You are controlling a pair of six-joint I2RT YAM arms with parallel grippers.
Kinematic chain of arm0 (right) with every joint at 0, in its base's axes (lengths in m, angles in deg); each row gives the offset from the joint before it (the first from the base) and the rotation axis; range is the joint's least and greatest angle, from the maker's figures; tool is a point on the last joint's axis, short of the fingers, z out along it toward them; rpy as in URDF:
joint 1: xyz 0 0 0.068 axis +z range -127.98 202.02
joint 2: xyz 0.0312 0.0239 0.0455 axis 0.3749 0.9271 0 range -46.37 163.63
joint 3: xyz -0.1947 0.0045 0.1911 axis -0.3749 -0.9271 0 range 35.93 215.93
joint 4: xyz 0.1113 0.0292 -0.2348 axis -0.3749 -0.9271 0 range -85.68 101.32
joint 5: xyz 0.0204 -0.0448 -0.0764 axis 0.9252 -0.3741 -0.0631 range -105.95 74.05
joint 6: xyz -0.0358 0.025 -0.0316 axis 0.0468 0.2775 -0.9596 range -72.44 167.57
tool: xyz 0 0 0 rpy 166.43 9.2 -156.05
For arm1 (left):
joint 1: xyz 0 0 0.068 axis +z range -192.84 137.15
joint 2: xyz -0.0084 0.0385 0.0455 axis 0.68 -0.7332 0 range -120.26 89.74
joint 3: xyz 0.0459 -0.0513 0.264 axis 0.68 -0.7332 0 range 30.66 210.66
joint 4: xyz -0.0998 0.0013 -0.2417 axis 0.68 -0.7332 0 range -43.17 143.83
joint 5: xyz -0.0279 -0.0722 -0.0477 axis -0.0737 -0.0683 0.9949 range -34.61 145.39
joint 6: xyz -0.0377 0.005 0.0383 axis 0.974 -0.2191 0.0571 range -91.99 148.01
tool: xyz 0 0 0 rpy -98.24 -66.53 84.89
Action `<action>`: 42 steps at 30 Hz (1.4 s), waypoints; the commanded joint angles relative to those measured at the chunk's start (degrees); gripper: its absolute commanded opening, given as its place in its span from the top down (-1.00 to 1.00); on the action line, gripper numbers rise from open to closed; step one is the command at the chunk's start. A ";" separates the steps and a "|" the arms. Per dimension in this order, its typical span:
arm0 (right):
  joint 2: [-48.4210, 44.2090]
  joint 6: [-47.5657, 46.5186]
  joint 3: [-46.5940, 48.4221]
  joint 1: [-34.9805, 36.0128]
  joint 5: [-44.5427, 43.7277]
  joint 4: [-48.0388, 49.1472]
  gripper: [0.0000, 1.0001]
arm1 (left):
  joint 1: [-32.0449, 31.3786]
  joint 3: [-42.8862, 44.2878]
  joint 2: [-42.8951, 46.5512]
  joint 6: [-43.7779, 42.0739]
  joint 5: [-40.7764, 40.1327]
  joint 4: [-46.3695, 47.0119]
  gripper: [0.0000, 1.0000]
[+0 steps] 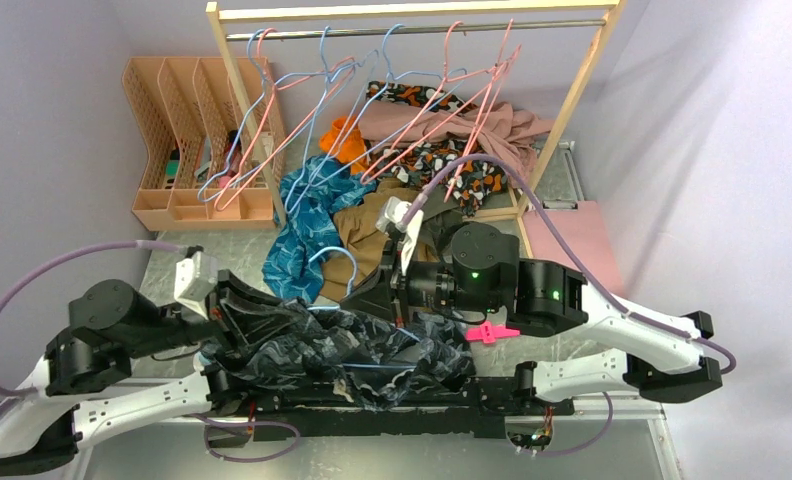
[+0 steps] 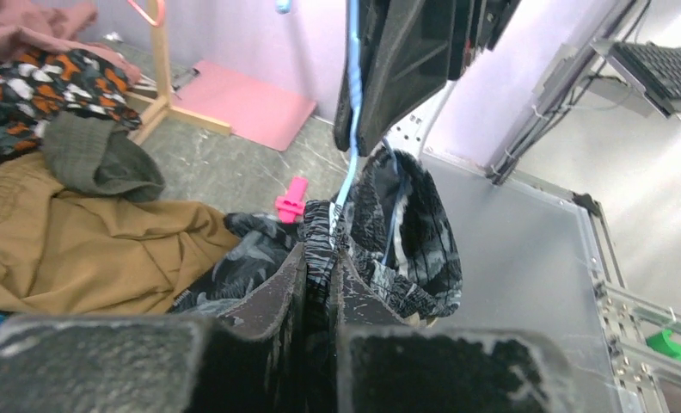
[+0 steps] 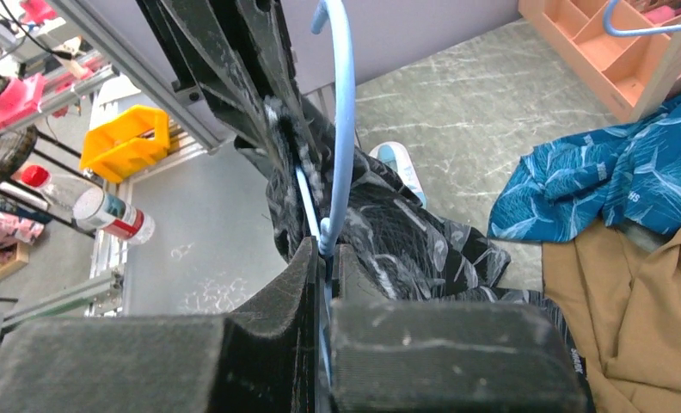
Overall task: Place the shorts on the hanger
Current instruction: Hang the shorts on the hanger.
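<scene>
The dark shorts [image 1: 372, 350] with a pale leaf print lie bunched between the two arms near the table's front edge. My left gripper [image 2: 322, 254] is shut on their gathered waistband, and the fabric [image 2: 414, 224] hangs in a loop just beyond the jaws. A thin light-blue hanger [image 3: 344, 103] rises out of my right gripper [image 3: 324, 249], which is shut on its wire, with the shorts [image 3: 406, 232] draped directly behind. In the left wrist view the hanger's wire [image 2: 352, 112] runs down into the waistband. From above, the left gripper [image 1: 257, 320] and right gripper [image 1: 377, 290] face each other over the shorts.
A teal patterned garment [image 1: 307, 225] and a brown garment [image 1: 362, 230] lie heaped behind the shorts. A wooden rack [image 1: 412, 15] carries several pink and blue hangers. A peach organiser [image 1: 187, 140] stands at the back left. A pink clip [image 1: 490, 332] lies near the right arm.
</scene>
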 commanded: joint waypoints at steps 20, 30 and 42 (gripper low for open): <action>-10.49 0.56 -5.90 -0.40 -2.99 5.29 1.00 | 0.12 12.57 -1.53 1.32 -10.20 -8.14 -0.14; -10.98 1.43 -6.51 -0.36 -8.02 2.83 1.00 | 0.12 13.94 -6.26 18.11 -13.82 -24.37 -0.10; -9.50 2.47 -6.51 -0.39 -9.86 3.05 1.00 | 0.12 12.43 -15.96 26.17 -17.55 -28.25 -0.68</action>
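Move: The black shorts' waistband is still pinched in the left fingers, around the hanger's left end, which lies barely 2 cm to that hand's right, level with it; the hanger's neck is some 8 cm to its right and 1 cm farther out. The brown shorts lie about 26 cm ahead of the left hand, 10 cm to its right and 35 cm below. From the right hand, still gripping the neck, that left end is about 6 cm left, 1 cm back and 2 cm lower. The shorts' waistband is let go at the hanger's left end: the left fingers spread wide as the hand pulls off left and up about 6 cm, eases partly back right, then sinks some 12 cm from its peak beside the cloth, tilting about 30 degrees downward and edging forward. The right hand keeps its pinch on the hanger and carries it about 4 cm right, then slightly forward, turning a little clockwise. ##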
